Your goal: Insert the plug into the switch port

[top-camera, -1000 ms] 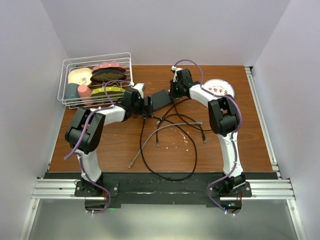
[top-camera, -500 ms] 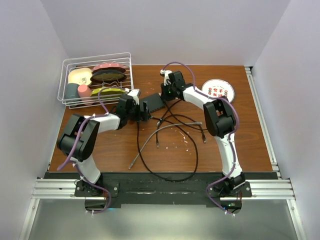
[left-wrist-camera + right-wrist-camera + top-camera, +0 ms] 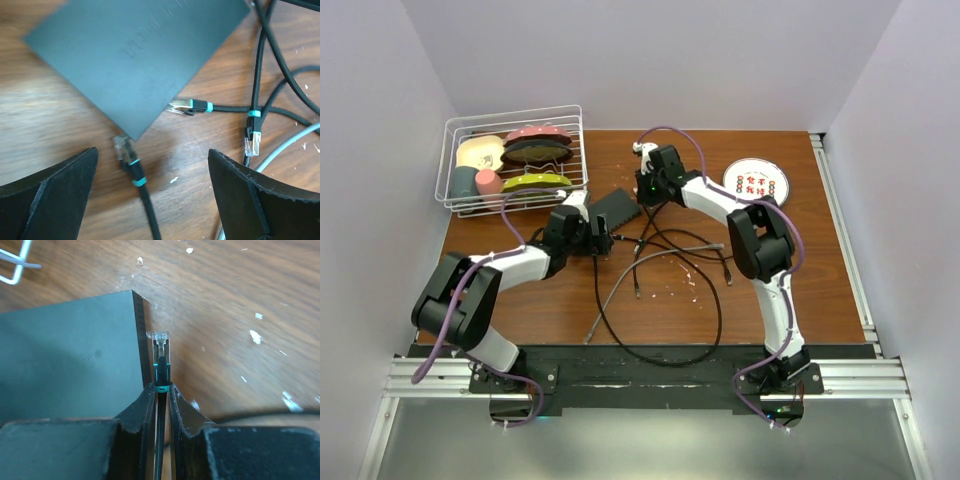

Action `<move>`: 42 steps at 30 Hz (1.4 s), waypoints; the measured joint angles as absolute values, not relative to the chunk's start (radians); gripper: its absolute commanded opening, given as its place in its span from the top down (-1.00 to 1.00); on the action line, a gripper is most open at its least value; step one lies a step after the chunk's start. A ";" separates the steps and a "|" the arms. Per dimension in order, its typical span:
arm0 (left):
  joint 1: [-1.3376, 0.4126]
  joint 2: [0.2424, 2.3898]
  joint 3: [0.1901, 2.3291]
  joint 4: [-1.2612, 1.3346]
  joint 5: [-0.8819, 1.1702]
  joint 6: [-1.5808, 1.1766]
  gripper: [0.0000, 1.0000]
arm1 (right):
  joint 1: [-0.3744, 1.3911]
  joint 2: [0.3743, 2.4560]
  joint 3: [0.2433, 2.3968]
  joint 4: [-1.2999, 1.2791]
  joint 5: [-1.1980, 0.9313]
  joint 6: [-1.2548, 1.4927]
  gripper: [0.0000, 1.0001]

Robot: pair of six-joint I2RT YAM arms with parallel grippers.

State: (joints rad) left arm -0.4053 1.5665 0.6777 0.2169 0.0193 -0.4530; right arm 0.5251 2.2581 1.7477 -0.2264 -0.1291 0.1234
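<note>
The switch, a flat matte-black box [image 3: 613, 207], lies on the wooden table; its top fills the upper left wrist view [image 3: 135, 55]. Its port cannot be made out in any view. My right gripper [image 3: 161, 387] is shut on the cable just behind a clear-tipped plug [image 3: 161, 347]. That plug points along the box's vented side wall [image 3: 141, 335], right beside it. From above, the right gripper [image 3: 645, 185] sits at the box's far right corner. My left gripper [image 3: 152, 165] is open over a loose plug, just short of the box's near corner.
Loose plugs lie near the box: one [image 3: 122, 147] at its corner, one [image 3: 182, 105] with its tip at the box's edge, another [image 3: 252, 142] to the right. Black and grey cables [image 3: 660, 265] tangle mid-table. A wire basket [image 3: 510, 160] stands back left, a white disc [image 3: 756, 181] back right.
The box has slid left and slightly nearer. My right gripper followed it left with the plug. My left gripper drew back toward the near left, staying open.
</note>
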 measured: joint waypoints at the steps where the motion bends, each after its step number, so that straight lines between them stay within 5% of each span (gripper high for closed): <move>1: -0.406 1.549 0.676 0.208 0.001 -0.453 -0.97 | 0.525 2.231 1.731 -0.228 -0.120 0.124 1.00; 10: -0.344 1.465 0.687 0.219 -0.061 -0.424 -0.96 | 0.522 2.087 1.707 -0.187 -0.094 0.141 1.00; 21: -0.315 1.509 0.724 0.216 -0.052 -0.401 -0.96 | 0.493 2.392 1.887 -0.207 -0.109 0.194 1.00; 42: -0.299 1.502 0.602 0.241 -0.062 -0.438 -0.98 | 0.581 2.500 2.065 -0.266 -0.262 0.107 1.00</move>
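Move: The right gripper still pinches the cabled plug beside the vented short side of the switch. The switch's middle is about 7 cm left and 2 back of that hand, and the dish rack's middle is some 31 cm left and 8 ahead. From the open left gripper, the switch is about 9 cm ahead and 4 right; a loose plug is 2 ahead and 1 left, another 3 ahead and 4 right. The switch and both plugs sit a little below the hands. Lift the right gripper about 9 cm, carry it forward 4 and lower it beside the switch's vented short side, then drive it about 7 cm left and slightly back against that side, turning a little counter-clockwise and keeping the plug pinched. Meanwhile raise the open left gripper, shift it left and forward, hold, then bring it back and down with its fingers astride the switch's near corner. ##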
